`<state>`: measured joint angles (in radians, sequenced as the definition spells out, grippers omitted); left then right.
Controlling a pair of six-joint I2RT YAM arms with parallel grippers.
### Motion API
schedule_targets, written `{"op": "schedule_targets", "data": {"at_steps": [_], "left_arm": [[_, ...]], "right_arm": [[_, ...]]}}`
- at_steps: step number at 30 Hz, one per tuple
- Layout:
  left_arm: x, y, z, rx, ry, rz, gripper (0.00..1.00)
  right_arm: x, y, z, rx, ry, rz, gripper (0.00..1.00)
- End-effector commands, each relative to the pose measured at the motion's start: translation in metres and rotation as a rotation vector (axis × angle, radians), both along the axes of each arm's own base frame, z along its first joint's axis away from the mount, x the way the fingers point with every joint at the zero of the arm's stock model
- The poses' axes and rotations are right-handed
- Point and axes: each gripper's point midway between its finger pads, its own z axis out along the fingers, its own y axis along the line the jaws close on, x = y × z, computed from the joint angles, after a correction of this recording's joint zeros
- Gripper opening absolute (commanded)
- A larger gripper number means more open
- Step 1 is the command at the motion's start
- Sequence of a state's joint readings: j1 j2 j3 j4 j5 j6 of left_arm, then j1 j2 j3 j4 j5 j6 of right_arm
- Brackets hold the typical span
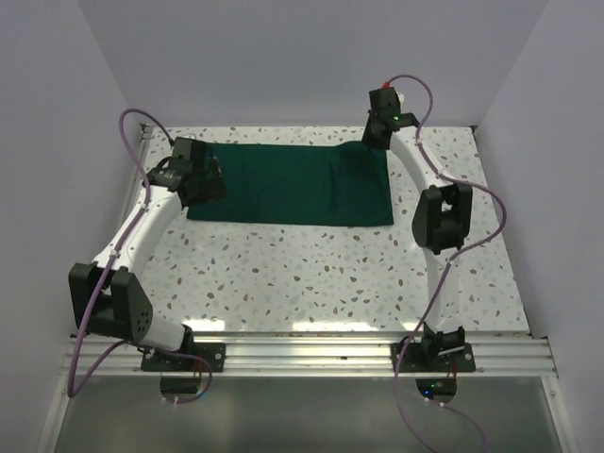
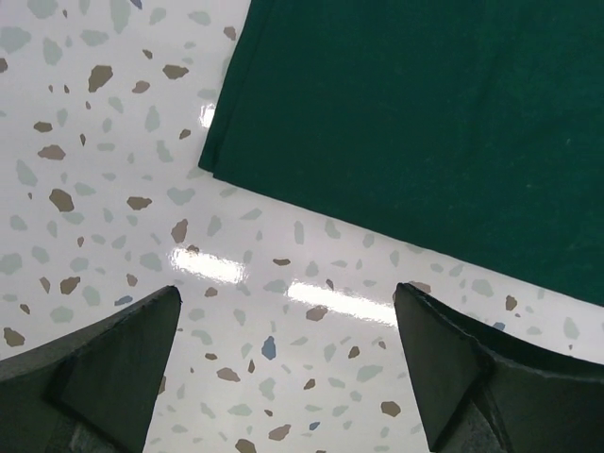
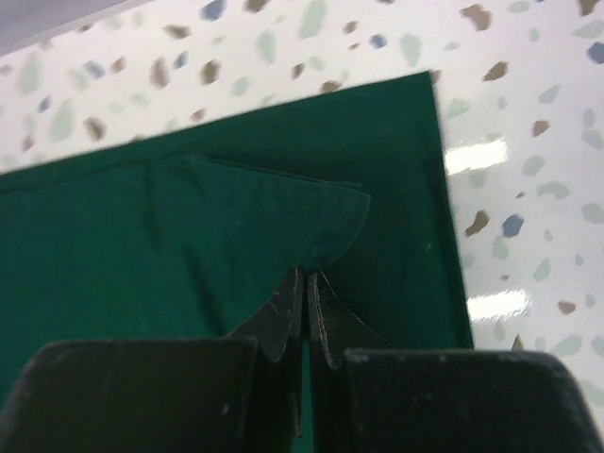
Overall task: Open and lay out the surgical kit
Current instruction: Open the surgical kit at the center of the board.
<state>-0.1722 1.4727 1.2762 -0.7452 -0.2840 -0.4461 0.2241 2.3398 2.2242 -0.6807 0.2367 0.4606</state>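
Note:
The surgical kit (image 1: 293, 184) shows as a flat, folded dark green cloth at the back of the speckled table. My right gripper (image 1: 376, 132) is over its far right corner. In the right wrist view the right gripper (image 3: 307, 276) is shut on a raised flap (image 3: 283, 212) of the green cloth (image 3: 142, 236), whose curved edge lifts off the layer below. My left gripper (image 1: 203, 179) hangs at the cloth's left end. In the left wrist view the left gripper (image 2: 286, 293) is open over bare table, just short of the cloth's corner (image 2: 425, 113), and holds nothing.
The terrazzo table (image 1: 311, 274) is walled in white on the left, back and right. An aluminium rail (image 1: 311, 354) carrying both arm bases runs along the near edge. The right arm's elbow (image 1: 442, 217) stands beside the cloth's right end.

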Motion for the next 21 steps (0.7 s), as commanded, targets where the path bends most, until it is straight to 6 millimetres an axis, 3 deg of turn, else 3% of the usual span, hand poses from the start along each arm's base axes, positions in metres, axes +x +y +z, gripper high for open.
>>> {"op": "schedule_targets", "data": {"at_steps": [1, 2, 3, 4, 5, 6, 7, 8, 9, 10, 11, 12, 13, 16, 17, 19, 21], "left_arm": [[0.016, 0.0, 0.045, -0.027, -0.166, 0.023, 1.0], [0.018, 0.0, 0.048, -0.027, -0.181, 0.022, 1.0], [0.02, 0.001, 0.053, -0.027, -0.197, 0.025, 1.0], [0.021, 0.001, 0.055, -0.026, -0.205, 0.025, 1.0], [0.024, 0.002, 0.058, -0.023, -0.221, 0.025, 1.0], [0.026, 0.002, 0.059, -0.023, -0.228, 0.026, 1.0], [0.028, 0.002, 0.06, -0.022, -0.237, 0.028, 1.0], [0.032, 0.001, 0.063, -0.024, -0.253, 0.027, 1.0], [0.035, 0.002, 0.064, -0.023, -0.257, 0.03, 1.0], [0.037, 0.001, 0.065, -0.025, -0.264, 0.028, 1.0], [0.041, 0.001, 0.071, -0.028, -0.284, 0.03, 1.0], [0.044, 0.0, 0.071, -0.028, -0.285, 0.031, 1.0], [0.047, 0.001, 0.074, -0.029, -0.296, 0.033, 1.0], [0.055, -0.002, 0.083, -0.038, -0.326, 0.03, 1.0], [0.058, -0.002, 0.089, -0.041, -0.341, 0.031, 1.0], [0.061, -0.002, 0.091, -0.042, -0.347, 0.032, 1.0], [0.064, -0.003, 0.091, -0.041, -0.347, 0.032, 1.0]], "right_arm": [[-0.038, 0.047, 0.069, 0.082, -0.065, 0.17, 0.0], [-0.049, 0.054, 0.074, 0.099, -0.055, 0.193, 0.0], [-0.072, 0.067, 0.056, 0.103, 0.009, 0.234, 0.0], [-0.089, 0.076, 0.053, 0.122, 0.039, 0.276, 0.0], [-0.111, 0.082, 0.079, 0.126, 0.007, 0.313, 0.0], [-0.142, 0.092, 0.054, 0.103, 0.086, 0.354, 0.0], [-0.163, 0.095, 0.057, 0.095, 0.094, 0.381, 0.0], [-0.188, 0.09, 0.074, 0.086, 0.084, 0.399, 0.0], [-0.22, 0.087, 0.054, 0.063, 0.153, 0.415, 0.0], [-0.243, 0.079, 0.05, 0.055, 0.195, 0.421, 0.0], [-0.265, 0.071, 0.069, 0.075, 0.159, 0.423, 0.0], [-0.289, 0.058, 0.05, 0.06, 0.224, 0.413, 0.0], [-0.31, 0.047, 0.046, 0.049, 0.266, 0.41, 0.0], [-0.354, 0.019, 0.046, 0.025, 0.283, 0.395, 0.0], [-0.374, 0.011, 0.035, 0.011, 0.34, 0.398, 0.0], [-0.391, 0.001, 0.034, 0.009, 0.351, 0.398, 0.0], [-0.413, -0.005, 0.02, 0.003, 0.426, 0.415, 0.0]]}}
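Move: My right hand already pinches the upper layer of the surgical kit's green cloth by its far-right corner, some 10 cm above the table. The cloth's near-right corner, which I must drag this layer back past, lies about 20 cm back and 6 cm to the right; the lower layer's far-right corner is some 5 cm ahead and 8 cm right. From my empty left hand that near-right corner is about 4 cm ahead, 56 cm right and 14 cm below. I keep my right fingers shut on the cloth corner and sweep it back fast towards my base, about 37 cm, out past the near edge, rising some 5 cm early and bowing left before swinging back right; the wrist turns roughly 25 degrees counter-clockwise and tips down. My left hand, open and empty, lifts about 6 cm and eases forward, its fingers tilting up. ##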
